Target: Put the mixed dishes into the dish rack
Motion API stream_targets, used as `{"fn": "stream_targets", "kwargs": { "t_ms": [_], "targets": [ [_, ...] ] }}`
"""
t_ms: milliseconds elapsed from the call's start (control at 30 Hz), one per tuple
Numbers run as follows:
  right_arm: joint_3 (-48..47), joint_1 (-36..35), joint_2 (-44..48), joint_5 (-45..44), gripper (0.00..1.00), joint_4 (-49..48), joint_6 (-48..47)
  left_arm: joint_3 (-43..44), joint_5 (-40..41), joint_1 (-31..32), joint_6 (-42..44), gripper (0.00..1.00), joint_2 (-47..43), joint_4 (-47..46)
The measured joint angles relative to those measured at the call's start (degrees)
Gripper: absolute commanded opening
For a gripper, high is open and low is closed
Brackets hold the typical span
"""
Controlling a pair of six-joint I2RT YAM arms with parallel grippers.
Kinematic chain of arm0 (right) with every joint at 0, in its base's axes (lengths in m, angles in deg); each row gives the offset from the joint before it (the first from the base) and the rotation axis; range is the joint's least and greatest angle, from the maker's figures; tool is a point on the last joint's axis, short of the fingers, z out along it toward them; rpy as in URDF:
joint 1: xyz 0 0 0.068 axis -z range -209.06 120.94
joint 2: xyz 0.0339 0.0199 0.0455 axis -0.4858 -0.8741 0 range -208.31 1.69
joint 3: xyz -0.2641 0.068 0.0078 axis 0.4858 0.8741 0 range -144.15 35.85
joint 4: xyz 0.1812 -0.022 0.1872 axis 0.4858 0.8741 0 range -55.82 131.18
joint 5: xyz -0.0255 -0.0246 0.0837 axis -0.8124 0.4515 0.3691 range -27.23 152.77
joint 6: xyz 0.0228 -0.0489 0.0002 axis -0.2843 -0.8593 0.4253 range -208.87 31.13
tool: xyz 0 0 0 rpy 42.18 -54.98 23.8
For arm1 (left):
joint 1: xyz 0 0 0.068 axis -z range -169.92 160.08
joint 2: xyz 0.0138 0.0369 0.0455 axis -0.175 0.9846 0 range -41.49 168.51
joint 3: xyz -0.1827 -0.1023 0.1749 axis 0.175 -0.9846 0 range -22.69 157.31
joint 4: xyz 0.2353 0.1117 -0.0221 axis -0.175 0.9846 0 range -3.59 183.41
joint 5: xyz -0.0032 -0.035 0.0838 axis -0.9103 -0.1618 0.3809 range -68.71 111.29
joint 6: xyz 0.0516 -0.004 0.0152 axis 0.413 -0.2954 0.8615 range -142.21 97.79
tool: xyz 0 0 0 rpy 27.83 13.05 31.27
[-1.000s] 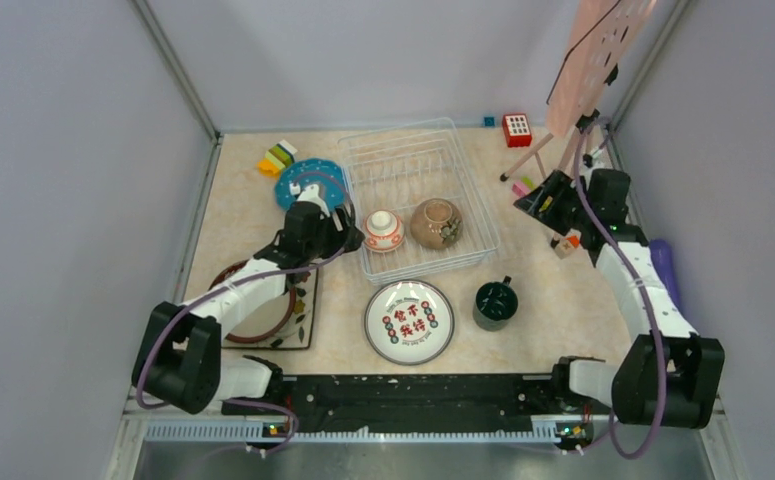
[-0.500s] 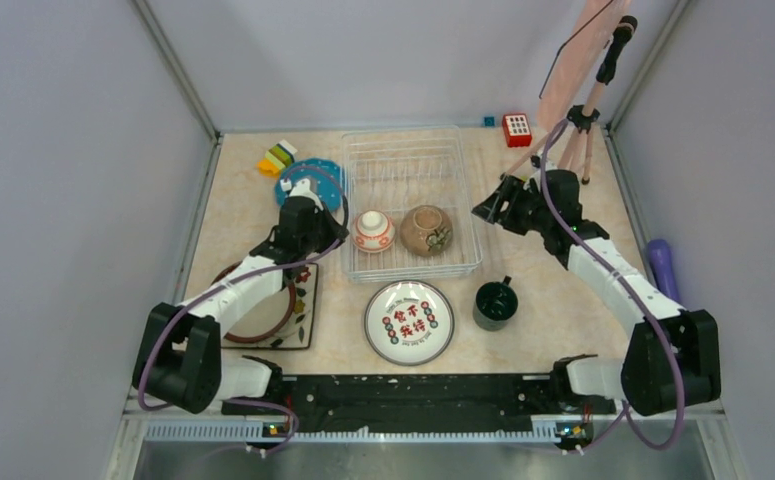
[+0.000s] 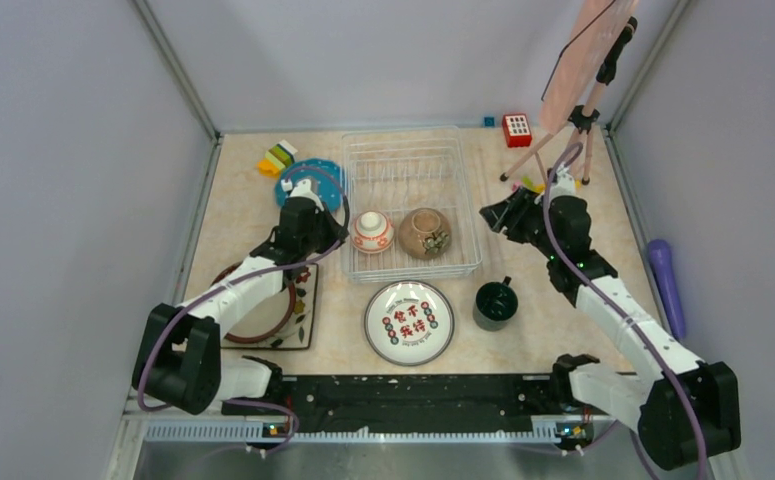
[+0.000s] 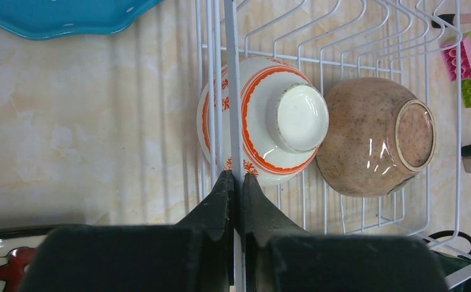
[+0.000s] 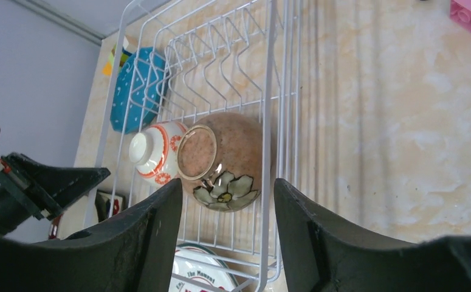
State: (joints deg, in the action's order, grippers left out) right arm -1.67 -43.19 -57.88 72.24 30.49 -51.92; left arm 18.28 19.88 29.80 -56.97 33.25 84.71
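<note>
The white wire dish rack (image 3: 403, 133) stands at the back middle with the orange-white bowl (image 3: 374, 231) and the brown bowl (image 3: 427, 231) upside down inside. My left gripper (image 3: 335, 228) is shut on the rack's left rim wire (image 4: 230, 91), fingertips (image 4: 233, 176) beside the orange-white bowl (image 4: 269, 131). My right gripper (image 3: 493, 215) is open and empty, its jaws (image 5: 228, 185) straddling the rack's right rim (image 5: 268, 91). The blue dotted plate (image 3: 315, 176) lies left of the rack. The grey-rimmed plate (image 3: 409, 321) and dark green mug (image 3: 495, 304) sit in front. The square leaf plate (image 3: 303, 320) lies under my left arm.
A pink perforated board on a tripod (image 3: 583, 60) stands at the back right, with a red block (image 3: 516, 129) beside it. Coloured toy blocks (image 3: 277, 157) lie at the back left. A purple object (image 3: 665, 280) lies by the right wall. Walls close in both sides.
The rack has turned from skewed to square with the table, still in my left gripper. My right arm has swung left from the tripod to the rack's right side.
</note>
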Motion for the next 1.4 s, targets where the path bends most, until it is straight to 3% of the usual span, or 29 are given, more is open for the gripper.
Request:
{"fn": "stream_targets", "kwargs": {
  "t_ms": [267,533,900,1167,1400],
  "targets": [
    [1.53,-15.15,1.68,-13.4,0.52,-0.2,-6.25,0.0,0.22,0.0,0.04,0.0,0.0,0.0],
    [-10.4,-23.47,-11.89,-23.85,0.52,3.82,-13.25,0.0,0.15,0.0,0.17,0.0,0.02,-0.02],
    [-26.58,-24.87,-34.97,-27.67,0.54,7.3,-14.38,0.0,-0.15,0.0,0.17,0.0,0.11,-0.04],
    [-34.93,-23.91,-41.88,-28.35,0.54,11.93,-13.25,0.02,-0.48,0.0,0.15,0.0,0.17,-0.09],
    [-35.65,-23.06,-43.56,-19.23,0.54,14.12,-8.33,0.02,-0.46,0.0,0.15,0.0,0.17,-0.07]
  ]
}}
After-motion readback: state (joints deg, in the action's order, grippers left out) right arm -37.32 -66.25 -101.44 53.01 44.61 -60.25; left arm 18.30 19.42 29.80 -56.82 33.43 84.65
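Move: The brown bowl, upside down in the rack, lies about 13 cm to the right hand's left, 4 cm ahead and 12 cm below. The orange-patterned bowl is some 11 cm farther left, level with the brown one; the green mug stands about 12 cm back, 3 cm right and 15 cm below the hand. For the left hand, shut on the rack's left rim, the brown bowl is about 16 cm right, 2 cm ahead and 5 cm below. Right hand sweeps about 15 cm left, down and forward, then back slightly, open fingers nudging the brown bowl. ##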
